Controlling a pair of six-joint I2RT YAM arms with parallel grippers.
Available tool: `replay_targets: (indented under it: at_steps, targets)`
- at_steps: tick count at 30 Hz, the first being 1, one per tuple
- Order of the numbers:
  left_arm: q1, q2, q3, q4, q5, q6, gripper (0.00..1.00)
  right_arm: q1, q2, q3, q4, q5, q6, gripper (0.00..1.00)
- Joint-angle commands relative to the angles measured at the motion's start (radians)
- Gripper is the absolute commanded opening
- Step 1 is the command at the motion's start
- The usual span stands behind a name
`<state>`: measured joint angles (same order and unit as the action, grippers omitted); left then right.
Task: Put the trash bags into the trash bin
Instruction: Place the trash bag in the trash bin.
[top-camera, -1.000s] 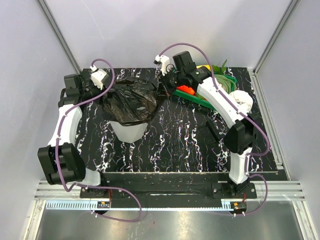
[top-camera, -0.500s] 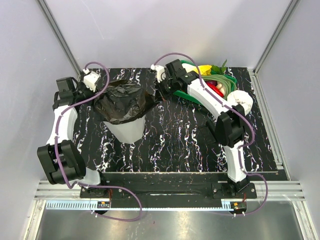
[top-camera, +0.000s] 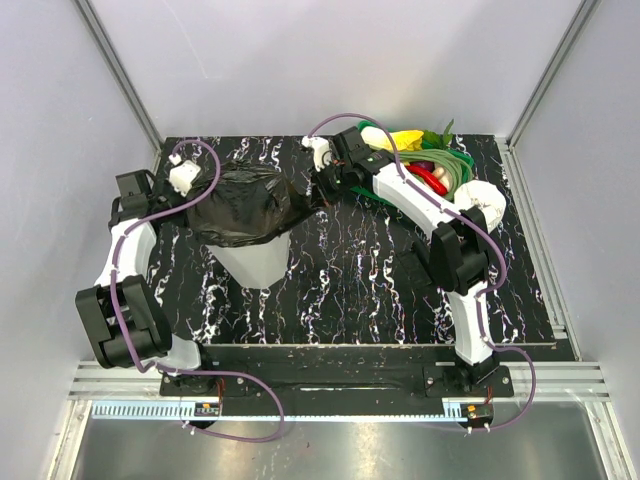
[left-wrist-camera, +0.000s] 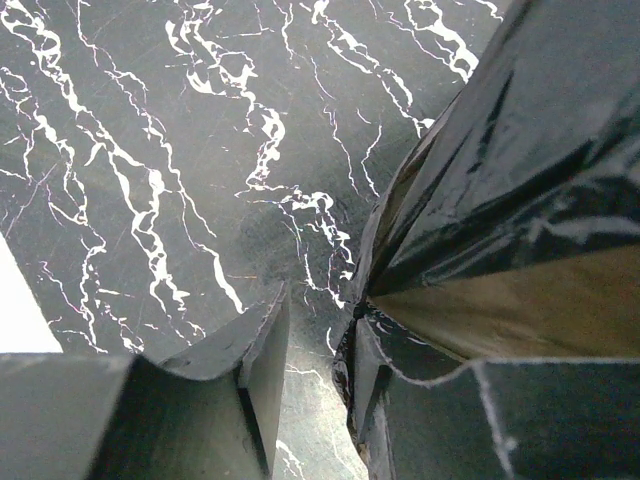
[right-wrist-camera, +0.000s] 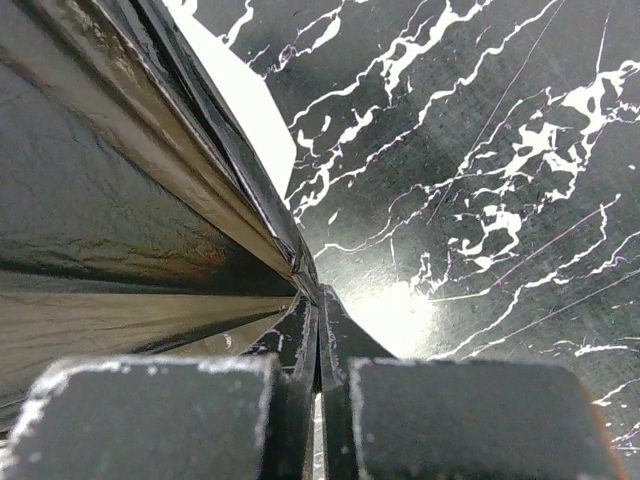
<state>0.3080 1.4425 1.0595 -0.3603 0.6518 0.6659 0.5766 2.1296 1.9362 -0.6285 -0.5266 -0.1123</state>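
A black trash bag (top-camera: 245, 203) is stretched taut above the mouth of the white trash bin (top-camera: 258, 262), which stands at the table's left middle. At the bag's right end, my right gripper (top-camera: 322, 192) is shut on the film, and the film's edge (right-wrist-camera: 120, 200) runs straight into the closed jaws (right-wrist-camera: 318, 292). A corner of the bin (right-wrist-camera: 245, 100) shows behind it. My left gripper (left-wrist-camera: 318, 305) sits at the bag's left end with its jaws apart and the table visible between them. The bag (left-wrist-camera: 520, 180) drapes over its right finger (left-wrist-camera: 375, 400).
A green tray (top-camera: 462, 160) of vegetables stands at the back right, behind the right arm, with a white round object (top-camera: 487, 200) beside it. The black marbled table (top-camera: 360, 270) lies under the bin. Grey walls close in on both sides.
The spread bag has been lowered over the bin. The right gripper has moved down. The left jaws have narrowed.
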Motion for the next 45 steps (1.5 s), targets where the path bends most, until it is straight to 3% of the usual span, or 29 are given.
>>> replay_targets:
  at_steps: [1, 13, 16, 17, 18, 22, 26, 28, 38, 42, 45]
  targets:
    - [0.013, -0.014, -0.023, 0.053, 0.034, 0.047, 0.34, 0.012, -0.017, -0.026, 0.053, 0.057, -0.03, 0.0]
    - [0.025, -0.068, 0.003, 0.055, 0.06, 0.02, 0.56, 0.019, -0.06, -0.019, 0.043, 0.07, -0.059, 0.01]
    - [0.032, -0.076, 0.033, 0.018, 0.078, 0.011, 0.64, 0.02, -0.069, 0.007, 0.013, 0.062, -0.064, 0.11]
    - [0.037, -0.082, 0.045, 0.009, 0.086, 0.002, 0.64, 0.02, -0.08, 0.01, 0.012, 0.06, -0.066, 0.23]
    - [0.042, -0.091, 0.054, 0.001, 0.094, -0.005, 0.65, 0.022, -0.089, 0.01, 0.009, 0.056, -0.07, 0.27]
    - [0.043, -0.122, 0.097, -0.009, 0.08, -0.057, 0.69, 0.025, -0.109, 0.061, -0.023, 0.057, -0.078, 0.37]
    - [0.045, -0.129, 0.135, -0.009, 0.054, -0.091, 0.82, 0.026, -0.092, 0.162, -0.079, 0.051, -0.078, 0.56]
    - [0.045, -0.129, 0.142, 0.004, 0.042, -0.114, 0.98, 0.026, -0.082, 0.202, -0.106, 0.047, -0.078, 0.62]
    - [0.049, -0.137, 0.191, 0.043, -0.056, -0.224, 0.99, 0.026, -0.045, 0.449, -0.278, 0.046, -0.122, 0.64]
    - [0.049, -0.134, 0.186, 0.021, -0.058, -0.226, 0.99, 0.026, -0.079, 0.477, -0.368, 0.039, -0.206, 0.65]
    - [0.049, -0.145, 0.157, 0.003, -0.038, -0.218, 0.99, 0.028, -0.1, 0.501, -0.485, -0.05, -0.295, 0.65]
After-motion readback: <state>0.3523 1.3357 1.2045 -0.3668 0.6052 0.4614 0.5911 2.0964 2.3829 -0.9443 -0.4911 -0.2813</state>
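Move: The bin with the black bag over its mouth stands between the hands: its middle is about 11 cm right of the left hand and 16 cm left of the right hand, roughly level with both and about 12 cm lower. The right fingers already pinch the bag's right edge; the half-open left ones are at its left edge. The vegetable basket lies some 23 cm right of the right hand, 16 cm ahead, 20 cm below. The right hand releases the bag and rises about 14 cm; the left opens wide and rises about 10. ##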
